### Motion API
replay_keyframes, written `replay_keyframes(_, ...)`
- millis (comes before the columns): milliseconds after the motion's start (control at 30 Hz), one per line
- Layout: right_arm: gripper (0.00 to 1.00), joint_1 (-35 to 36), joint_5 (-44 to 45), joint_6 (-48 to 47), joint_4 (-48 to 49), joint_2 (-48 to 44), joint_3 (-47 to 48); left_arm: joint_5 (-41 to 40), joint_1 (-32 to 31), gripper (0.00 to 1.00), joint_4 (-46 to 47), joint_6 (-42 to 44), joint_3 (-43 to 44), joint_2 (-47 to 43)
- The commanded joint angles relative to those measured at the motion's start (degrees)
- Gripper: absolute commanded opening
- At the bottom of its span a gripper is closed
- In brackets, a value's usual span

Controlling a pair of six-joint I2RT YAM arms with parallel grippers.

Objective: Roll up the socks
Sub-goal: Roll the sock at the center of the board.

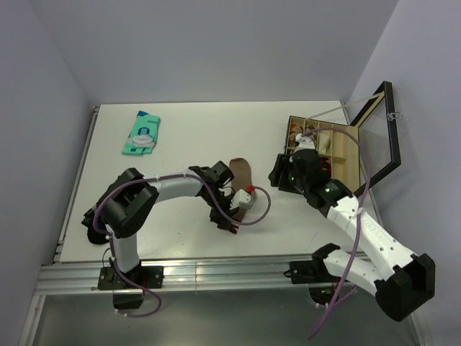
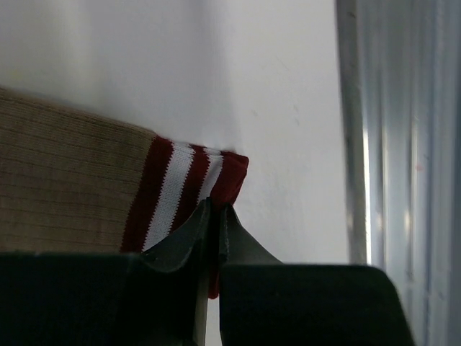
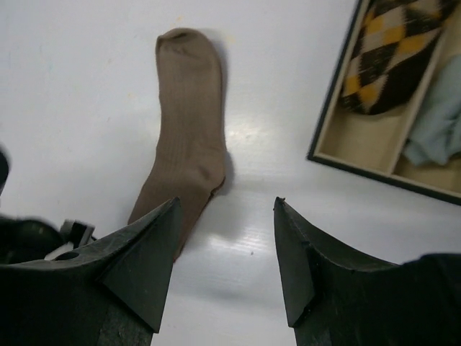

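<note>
The tan-brown sock (image 1: pixel 240 171) lies flat on the white table, toe pointing away; it also shows in the right wrist view (image 3: pixel 191 122). Its maroon, white-striped cuff (image 2: pixel 180 180) is at the near end. My left gripper (image 2: pixel 216 207) is shut on the corner of that cuff, low at the table (image 1: pixel 248 192). My right gripper (image 3: pixel 227 202) is open and empty, hovering over bare table just right of the sock (image 1: pixel 279 173). The black argyle sock (image 3: pixel 392 50) lies in a compartment of the wooden box.
A wooden compartment box (image 1: pixel 344 148) with an open glass lid (image 1: pixel 378 130) stands at the right; a pale blue cloth (image 3: pixel 439 122) lies in it. A teal flat packet (image 1: pixel 142 133) lies at the back left. An aluminium rail (image 1: pixel 216 274) runs along the near edge.
</note>
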Motion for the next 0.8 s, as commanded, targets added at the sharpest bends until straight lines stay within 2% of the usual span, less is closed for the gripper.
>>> replay_keyframes(0,0.62,4.48,-0.16,-0.34,8.34,-5.23,-3.62,7.99,1.1,0.0,-17.71,8.92,3.24,2.39)
replay_keyframes(167,0.61,10.81,0.62,0.02,14.32,-10.6,-9.69,12.63,3.99,0.0,-30.79,16.21,8.08,7.56)
replay_keyframes(300,0.61,15.47,0.54,1.25,21.08,-15.52,-18.19,15.72,6.72,0.0,-36.61,19.29,11.59,11.7)
replay_keyframes(400,0.61,18.81,4.82,2.13,23.73,-17.72,-21.99,17.47,8.56,0.01,-40.82,21.14,14.49,14.87)
replay_keyframes(500,0.61,22.24,13.09,5.54,21.3,-20.19,-23.32,18.09,10.15,0.0,-43.47,23.51,16.43,17.25)
replay_keyframes(767,0.61,23.12,12.75,2.48,22.5,-26.51,-23.93,18.97,12.08,0.0,-44.18,23.08,17.84,19.62)
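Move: The left gripper already pinches the brown sock's cuff close to the board; bare board for the cuff lies about 6 cm left and 2 cm back. The sock's heel is some 12 cm ahead and 5 cm right, its toe about 22 cm ahead and 2 cm right. From the empty right gripper the heel lies about 8 cm left, 1 cm ahead and 16 cm below; the box's middle is some 13 cm ahead and 14 cm right. Keep the left fingers shut on the cuff and drag it about 6 cm left, low over the board, easing back some 3 cm and then slightly forward, while you tilt the wrist some 30 degrees so the fingers point more back towards the base. Meanwhile swing the open right gripper back and left, away from the box towards the sock's right side, staying high and tipping its fingers up. ##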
